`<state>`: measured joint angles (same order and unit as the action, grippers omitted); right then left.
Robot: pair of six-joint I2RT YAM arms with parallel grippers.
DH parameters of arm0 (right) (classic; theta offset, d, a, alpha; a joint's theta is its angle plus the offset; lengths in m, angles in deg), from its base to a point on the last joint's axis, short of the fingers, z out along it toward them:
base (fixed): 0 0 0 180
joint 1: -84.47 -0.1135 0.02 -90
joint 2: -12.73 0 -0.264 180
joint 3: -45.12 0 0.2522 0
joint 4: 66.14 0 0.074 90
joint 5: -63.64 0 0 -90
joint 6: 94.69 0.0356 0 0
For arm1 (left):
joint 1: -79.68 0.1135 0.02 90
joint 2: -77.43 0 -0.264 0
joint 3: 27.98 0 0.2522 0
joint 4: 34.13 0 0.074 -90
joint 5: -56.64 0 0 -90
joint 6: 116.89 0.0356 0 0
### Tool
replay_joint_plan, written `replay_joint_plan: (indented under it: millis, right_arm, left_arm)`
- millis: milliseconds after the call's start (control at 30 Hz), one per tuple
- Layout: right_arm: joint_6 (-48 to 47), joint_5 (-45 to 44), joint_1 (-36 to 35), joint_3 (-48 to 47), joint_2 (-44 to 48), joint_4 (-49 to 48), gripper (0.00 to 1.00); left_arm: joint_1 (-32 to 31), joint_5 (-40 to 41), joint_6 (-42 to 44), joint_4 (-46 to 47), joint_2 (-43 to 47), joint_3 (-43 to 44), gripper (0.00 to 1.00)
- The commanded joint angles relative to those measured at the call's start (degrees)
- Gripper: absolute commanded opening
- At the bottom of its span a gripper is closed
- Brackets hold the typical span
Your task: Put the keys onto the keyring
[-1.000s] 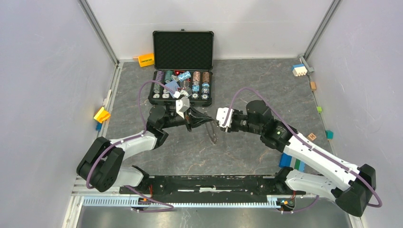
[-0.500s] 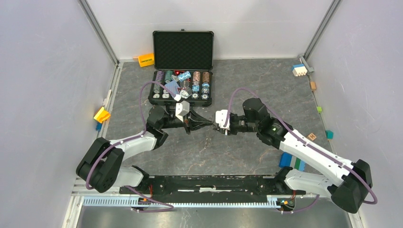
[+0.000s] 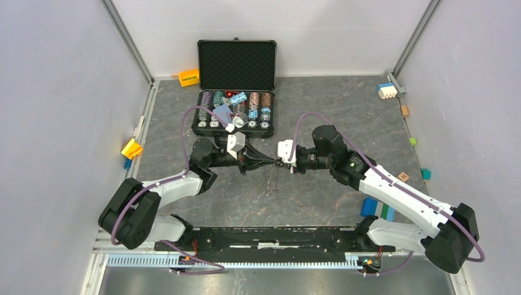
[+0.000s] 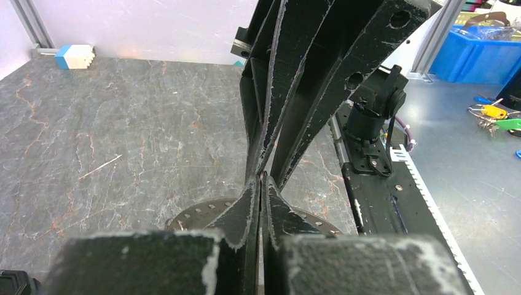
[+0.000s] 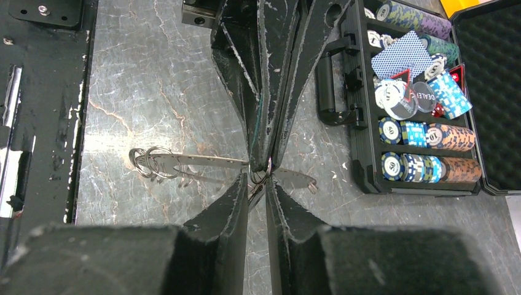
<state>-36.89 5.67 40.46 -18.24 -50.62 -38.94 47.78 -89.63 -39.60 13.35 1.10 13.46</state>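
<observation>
The keyring is a flat grey toothed ring, seen nearly edge-on in the right wrist view and held clear of the table. My left gripper is shut on its rim; its fingertips pinch the ring, whose grey disc shows below them. My right gripper meets the left one tip to tip. Its fingers stand a narrow slit apart, closed around a small key with its wire loop at the ring's rim. More wire loops hang in a bunch at the ring's far end.
An open black case of poker chips stands just behind the grippers; its handle is close to the left fingers. Small coloured blocks lie by the walls: orange, yellow, blue-white, blue-green. The black base rail runs along the near edge.
My right gripper has moved left to the left gripper's tip and narrowed its jaws around the small key. The left gripper has stayed shut and moved its tip a little toward the near edge.
</observation>
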Motion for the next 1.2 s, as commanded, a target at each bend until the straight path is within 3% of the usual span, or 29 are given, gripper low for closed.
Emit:
replay_joint_plan:
  millis: [0,267,533,700,767,933,1167]
  right_arm:
    - [1.3,1.9,0.1,-2.6,-0.4,-0.8,0.21]
    - [2.7,2.5,0.2,-3.6,-2.3,-1.0,0.17]
    - [2.6,0.9,0.6,-3.7,-1.8,-0.9,0.0]
    - [0.7,-1.4,0.6,-4.2,-1.0,1.0,0.0]
    - [-0.4,-2.6,0.6,-4.4,-0.9,2.1,0.0]
    - [-2.3,-4.5,0.5,-5.2,-0.7,4.7,0.0]
    - [-2.7,-6.1,-0.2,-6.7,-1.5,6.4,0.0]
  left_arm:
    - [0.1,0.3,3.4,3.1,0.9,0.2,0.02]
    - [0.1,0.5,3.7,3.0,0.8,0.1,0.02]
    - [0.1,0.4,4.9,2.2,1.3,-0.2,0.02]
    - [0.0,-1.0,8.0,-0.4,2.0,0.4,0.06]
    - [0.1,-2.5,11.8,-4.4,3.0,1.1,0.13]
    - [0.0,-4.2,27.7,-25.3,6.5,5.6,0.26]
    - [0.1,-3.5,31.8,-35.0,7.3,9.9,0.35]
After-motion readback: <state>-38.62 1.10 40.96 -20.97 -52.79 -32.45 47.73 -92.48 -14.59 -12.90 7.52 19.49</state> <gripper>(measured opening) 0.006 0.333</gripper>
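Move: The small wire keyring is pinched at the left hand's tips, roughly 1 cm to the right of that hand's point. From the right hand the keyring lies about 1 cm ahead and 1 cm to the left, level, between the partly open fingers. Below it hangs the toothed metal disc, its middle some 3 cm back from the right hand, 1 cm left and 6 cm down; the chip case stands about 17 cm ahead, 15 cm left and 18 cm lower. The small wire keyring is handed across: the right fingers ease forward and slightly down and close on it while the left still grips. The left then opens about a third, its hand point almost still, rolling some 15 degrees so its forward side rises, and lets go. The right, keeping its pinch, draws about 1.5 cm to the right and 1 cm down, away from the left hand. ##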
